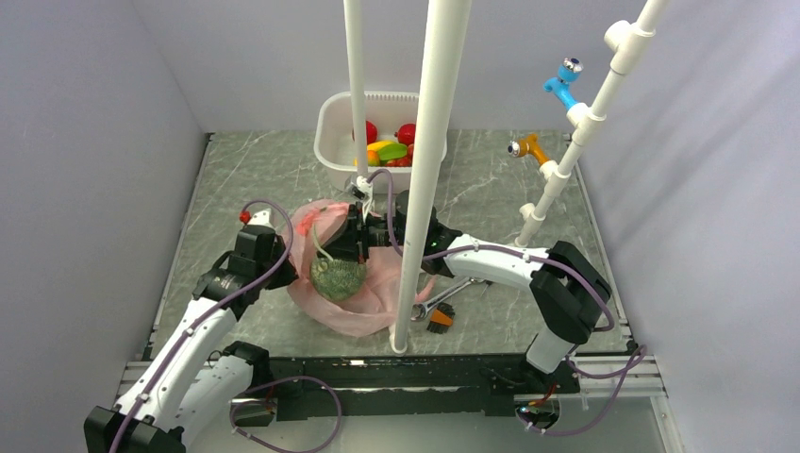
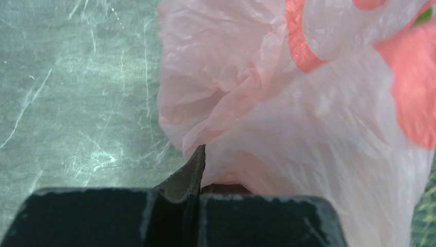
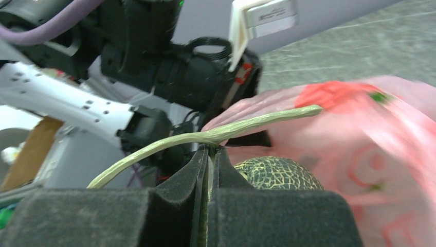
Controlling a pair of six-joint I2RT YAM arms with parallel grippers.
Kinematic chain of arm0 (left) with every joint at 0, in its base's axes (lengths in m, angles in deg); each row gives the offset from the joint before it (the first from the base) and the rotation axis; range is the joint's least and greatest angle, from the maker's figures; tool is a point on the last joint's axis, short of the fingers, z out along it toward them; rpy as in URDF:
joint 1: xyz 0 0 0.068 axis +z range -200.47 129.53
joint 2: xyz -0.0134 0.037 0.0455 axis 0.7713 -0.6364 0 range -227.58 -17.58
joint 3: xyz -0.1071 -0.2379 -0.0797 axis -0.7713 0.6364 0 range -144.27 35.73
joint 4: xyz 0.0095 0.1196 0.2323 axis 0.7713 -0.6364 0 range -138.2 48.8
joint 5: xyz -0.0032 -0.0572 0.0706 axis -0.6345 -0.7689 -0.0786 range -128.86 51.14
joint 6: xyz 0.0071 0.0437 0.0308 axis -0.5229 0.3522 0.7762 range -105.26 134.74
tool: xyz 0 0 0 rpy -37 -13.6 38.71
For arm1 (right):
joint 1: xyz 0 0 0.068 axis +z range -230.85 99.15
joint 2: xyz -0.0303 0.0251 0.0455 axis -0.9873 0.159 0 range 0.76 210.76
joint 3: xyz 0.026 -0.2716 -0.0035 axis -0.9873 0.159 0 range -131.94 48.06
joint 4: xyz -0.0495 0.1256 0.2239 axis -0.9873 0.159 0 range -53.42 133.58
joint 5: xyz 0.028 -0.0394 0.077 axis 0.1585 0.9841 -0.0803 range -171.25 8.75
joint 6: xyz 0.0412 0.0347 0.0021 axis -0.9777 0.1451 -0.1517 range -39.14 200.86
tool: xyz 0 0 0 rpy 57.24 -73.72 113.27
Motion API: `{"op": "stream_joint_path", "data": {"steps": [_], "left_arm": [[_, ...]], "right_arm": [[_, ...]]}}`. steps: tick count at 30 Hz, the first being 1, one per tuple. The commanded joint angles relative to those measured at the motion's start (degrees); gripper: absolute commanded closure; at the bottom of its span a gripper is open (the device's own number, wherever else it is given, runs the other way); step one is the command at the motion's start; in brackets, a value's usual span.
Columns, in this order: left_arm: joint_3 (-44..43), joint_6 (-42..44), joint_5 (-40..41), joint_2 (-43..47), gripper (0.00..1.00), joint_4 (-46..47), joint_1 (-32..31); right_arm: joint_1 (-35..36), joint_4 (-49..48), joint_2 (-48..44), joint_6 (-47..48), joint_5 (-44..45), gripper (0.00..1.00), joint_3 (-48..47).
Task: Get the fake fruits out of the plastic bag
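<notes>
The plastic bag (image 1: 373,288) lies crumpled and pink in the middle of the table. A dull-green netted melon (image 1: 338,278), one of the fake fruits, sits at the bag's mouth. My right gripper (image 1: 351,245) is shut on the melon's pale T-shaped stem (image 3: 226,131), with the melon (image 3: 277,172) just below the fingertips (image 3: 205,159). My left gripper (image 1: 294,253) is shut on a fold of the plastic bag (image 2: 267,103) at its left edge, the film pinched at the fingertips (image 2: 198,157). Red, yellow and green fake fruits (image 1: 389,149) lie in the white tub.
The white tub (image 1: 330,127) stands at the back centre. A wrench (image 1: 436,304) and brush (image 1: 441,323) lie right of the bag. White poles (image 1: 420,189) rise in front. A pipe stand (image 1: 566,156) with blue and orange taps stands at the right.
</notes>
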Motion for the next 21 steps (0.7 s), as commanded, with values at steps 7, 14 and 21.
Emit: {"op": "stream_joint_path", "data": {"steps": [7, 14, 21], "left_arm": [[-5.4, -0.8, 3.7, -2.5, 1.00, -2.7, 0.1], [-7.4, -2.4, 14.1, -0.5, 1.00, -10.1, 0.1], [-12.1, -3.1, 25.5, 2.1, 1.00, -17.8, 0.2]], "right_arm": [[0.1, 0.2, -4.6, -1.0, -3.3, 1.00, -4.5], [-4.7, 3.3, -8.9, -4.5, 3.9, 1.00, -7.5], [-8.2, 10.7, -15.1, -2.6, 12.4, 1.00, -10.7]]}}
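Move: The white bin is the right hand's goal, about 33 cm ahead, 10 cm to its right and 18 cm lower. The held melon hangs some 8 cm under its fingers, with the pink bag's middle below, about 17 cm down and 3 cm right. A thin white post stands roughly 24 cm ahead, 6 cm right. From the left hand, the bag's middle is about 13 cm right and 5 cm lower; the bin is 34 cm ahead, 18 cm right and 5 cm lower. Right hand lifts the stem-held melon 10 cm, then also forward-right binward; left draws the bag 5 cm left. ##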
